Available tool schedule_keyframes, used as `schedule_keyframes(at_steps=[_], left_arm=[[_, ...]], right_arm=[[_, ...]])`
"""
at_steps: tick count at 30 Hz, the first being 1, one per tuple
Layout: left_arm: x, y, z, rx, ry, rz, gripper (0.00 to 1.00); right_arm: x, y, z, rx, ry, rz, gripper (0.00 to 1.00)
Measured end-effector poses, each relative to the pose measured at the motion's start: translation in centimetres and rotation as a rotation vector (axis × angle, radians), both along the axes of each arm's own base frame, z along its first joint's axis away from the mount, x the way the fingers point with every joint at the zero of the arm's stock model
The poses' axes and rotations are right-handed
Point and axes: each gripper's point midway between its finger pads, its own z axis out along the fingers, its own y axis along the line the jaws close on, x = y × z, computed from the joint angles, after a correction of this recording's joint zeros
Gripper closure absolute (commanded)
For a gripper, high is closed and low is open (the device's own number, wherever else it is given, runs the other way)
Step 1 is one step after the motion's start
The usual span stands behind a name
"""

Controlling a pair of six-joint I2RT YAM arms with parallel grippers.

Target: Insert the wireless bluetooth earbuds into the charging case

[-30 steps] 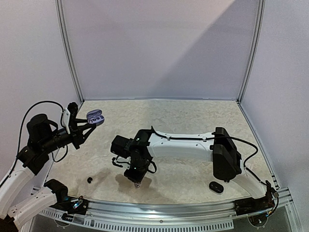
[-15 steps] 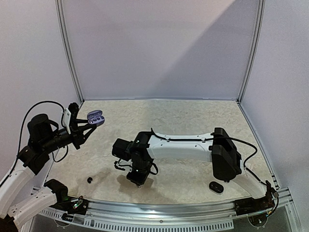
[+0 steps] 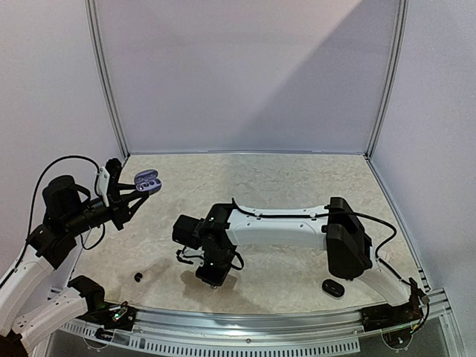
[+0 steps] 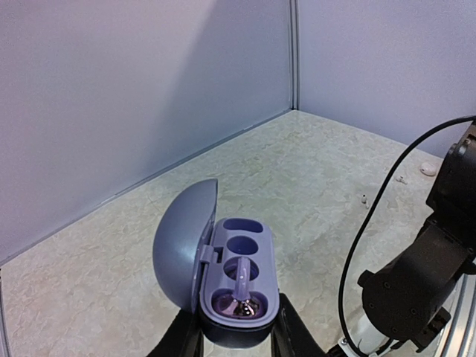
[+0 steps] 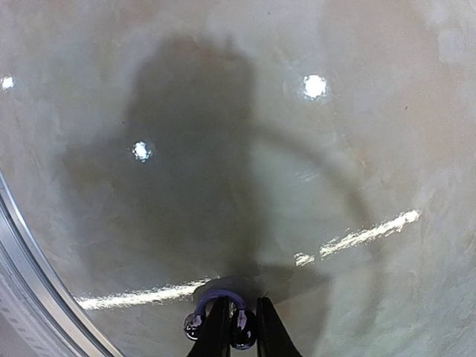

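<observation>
My left gripper is shut on the base of a purple charging case and holds it up above the table's left side. The case has its lid swung open. One purple earbud sits in the nearest slot; the other slots show empty. My right gripper is down at the table near the front edge, its fingers closed on a purple ear-hook earbud, one shiny bulb pinched between them. In the top view the right gripper hides that earbud.
A small black bud lies on the table at the front left. A black oval object lies by the right arm's base. Small white bits lie farther out. The metal front rail runs close to the right gripper.
The right gripper has sunk a little toward the table and drawn its fingers in around the purple earbud. The left arm and the case have stayed still.
</observation>
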Motion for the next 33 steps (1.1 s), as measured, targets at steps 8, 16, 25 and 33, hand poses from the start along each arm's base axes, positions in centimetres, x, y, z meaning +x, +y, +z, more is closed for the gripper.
schedule_keyframes(at_steps=[8,16,25,33], left_arm=[[0.0,0.0,0.0,0.003,-0.003,-0.001,1.0],[0.0,0.0,0.0,0.003,-0.003,-0.001,1.0],[0.0,0.0,0.0,0.003,-0.002,0.0,1.0],[0.0,0.0,0.3,-0.019,0.003,0.003,1.0]], right_arm=[[0.2,0.1,-0.1,0.006,-0.01,-0.006,0.97],[0.8,0.2,0.1,0.037,-0.041,-0.029,1.0],[3.2,0.5,2.4,0.107,-0.153,-0.101,1.0],[7.3,2.1,12.4,0.329,-0.393,-0.191,1.0]])
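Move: The charging case, held open in the left hand, is the right hand's goal: about 11 cm ahead of it, 13 cm to its left and 25 cm above. Of the right hand's neighbours on the table, a black earbud lies roughly 4 cm ahead and 20 cm left, and a black case is some 33 cm right, nearly level with it. From the left hand, the charging case sits at the fingertips, about 2 cm ahead, 1 cm right and 1 cm up. Upward and forward, slowly at first and then fast, the right hand carries the purple earbud already pinched in its shut fingertips: it creeps ahead about 1 cm near the table, then climbs some 12 cm towards the charging case. The wrist tips roughly 30 degrees, swinging the fingers forward and left. The left hand holds the charging case still. ##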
